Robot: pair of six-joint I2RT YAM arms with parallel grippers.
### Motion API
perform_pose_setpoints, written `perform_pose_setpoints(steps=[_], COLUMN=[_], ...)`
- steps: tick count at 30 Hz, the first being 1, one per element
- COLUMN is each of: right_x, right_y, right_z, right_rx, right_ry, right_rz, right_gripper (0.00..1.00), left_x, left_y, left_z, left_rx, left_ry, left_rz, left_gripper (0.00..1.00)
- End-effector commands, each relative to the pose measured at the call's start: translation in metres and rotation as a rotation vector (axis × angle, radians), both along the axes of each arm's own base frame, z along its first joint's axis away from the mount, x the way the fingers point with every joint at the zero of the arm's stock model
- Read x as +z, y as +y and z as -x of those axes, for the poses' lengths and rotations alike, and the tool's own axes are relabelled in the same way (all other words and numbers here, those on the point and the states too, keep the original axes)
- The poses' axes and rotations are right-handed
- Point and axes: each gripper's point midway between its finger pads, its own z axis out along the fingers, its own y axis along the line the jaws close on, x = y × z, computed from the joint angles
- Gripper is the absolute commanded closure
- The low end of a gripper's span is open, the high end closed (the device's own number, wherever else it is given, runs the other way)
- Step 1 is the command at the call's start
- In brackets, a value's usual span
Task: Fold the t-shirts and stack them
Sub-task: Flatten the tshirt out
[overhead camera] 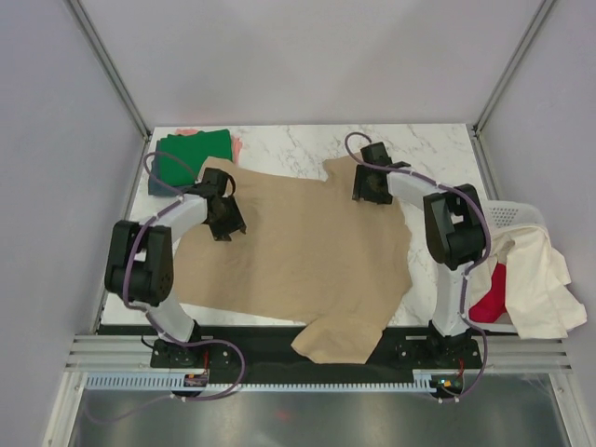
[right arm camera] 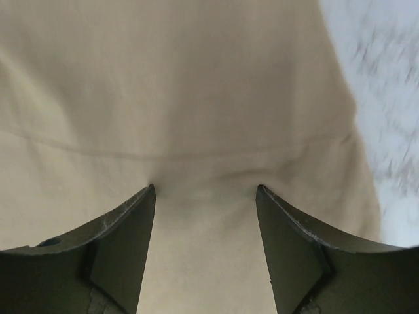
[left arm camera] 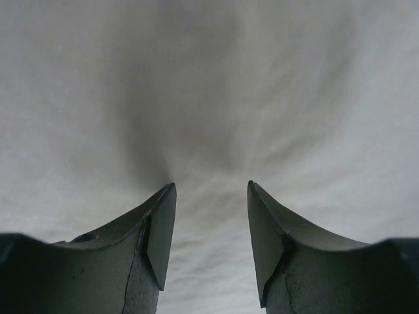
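A large tan t-shirt (overhead camera: 298, 247) lies spread over the marble table, one sleeve hanging over the near edge. My left gripper (overhead camera: 224, 226) points down onto its left part. In the left wrist view the left gripper (left arm camera: 211, 187) is open, its fingertips (left arm camera: 169, 191) over wrinkled cloth (left arm camera: 209, 98) that looks grey there. My right gripper (overhead camera: 365, 192) is moving just over the shirt's far right part. Seen from the right wrist, that gripper (right arm camera: 205, 188) is open, tips just over the tan cloth (right arm camera: 196, 98) just below a seam. A folded green t-shirt (overhead camera: 194, 154) lies at the back left.
Beneath the green t-shirt show a dark blue-grey one (overhead camera: 157, 185) and a salmon-pink edge (overhead camera: 237, 145). A white mesh basket (overhead camera: 510, 216) at the table's right edge holds a cream t-shirt (overhead camera: 538, 279) and a red one (overhead camera: 490, 300). Bare marble (right arm camera: 386, 98) lies right of the tan cloth.
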Motion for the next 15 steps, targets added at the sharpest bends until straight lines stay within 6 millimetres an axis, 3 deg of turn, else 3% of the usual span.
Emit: perform_pose_setpoints(steps=[1,3,4,5,6,7,8,9,10,12,13,15], right_x=[-0.039,-0.035,-0.052,-0.041,-0.042,-0.060,-0.046,-0.045,-0.044,-0.043,-0.053,-0.034], right_y=[-0.031,-0.034,-0.042,-0.042,-0.045,-0.050,-0.048,-0.048,-0.050,-0.048,-0.048,-0.044], right_z=[-0.021,-0.046,-0.048,-0.071,-0.079,-0.081,-0.104,-0.114,-0.130,-0.144,-0.148,-0.166], right_rx=[-0.073,-0.085,-0.098,-0.102,-0.113,-0.126,-0.129,-0.131,-0.136,-0.132,-0.123,-0.113], right_ry=[0.077,0.051,0.090,0.047,0.046,0.087,0.035,0.024,0.004,-0.018,-0.011,-0.062], right_rz=[0.023,0.006,0.000,-0.011,-0.014,-0.026,-0.054,-0.065,-0.067,-0.072,-0.069,-0.100], right_gripper=[0.29,0.30,0.30,0.30,0.30,0.30,0.30,0.30,0.30,0.30,0.30,0.29], left_x=[-0.013,-0.014,-0.019,-0.018,-0.018,-0.013,-0.018,-0.020,-0.010,-0.018,-0.006,-0.003], left_y=[-0.002,-0.009,-0.011,-0.018,-0.021,-0.024,-0.028,-0.030,-0.034,-0.037,-0.042,-0.051], left_z=[-0.036,-0.054,-0.064,-0.069,-0.077,-0.087,-0.093,-0.099,-0.115,-0.124,-0.137,-0.142], left_rx=[0.070,0.073,0.077,0.072,0.079,0.081,0.080,0.077,0.072,0.057,0.048,0.027], left_ry=[-0.014,-0.018,-0.015,-0.015,-0.026,-0.046,-0.036,-0.039,-0.073,-0.056,-0.085,-0.077], left_rz=[-0.015,0.009,0.010,0.042,0.055,0.065,0.078,0.082,0.093,0.098,0.113,0.154], left_gripper=[0.45,0.46,0.46,0.46,0.46,0.46,0.46,0.46,0.46,0.46,0.46,0.46])
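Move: Under both hands lies the tan t-shirt: its middle is about 21 cm right and 5 cm back of the left hand, which hovers some 2 cm over the cloth, and about 24 cm left and 17 cm back of the right hand, already down on it. From the right hand, the far sleeve is 11 cm ahead and 8 cm left; the near sleeve is 47 cm back and 12 cm left. The folded stack stands 26 cm ahead and 13 cm left of the left hand. Sweeping forward together with half-open fingers, both hands push the t-shirt away from the bases: the right keeps its tips on the cloth and goes about 18 cm, drifting right and tilting its fingers outward, while the left first sinks 2 cm onto the shirt, then slides it about 13 cm forward and slightly right. Neither grips. ##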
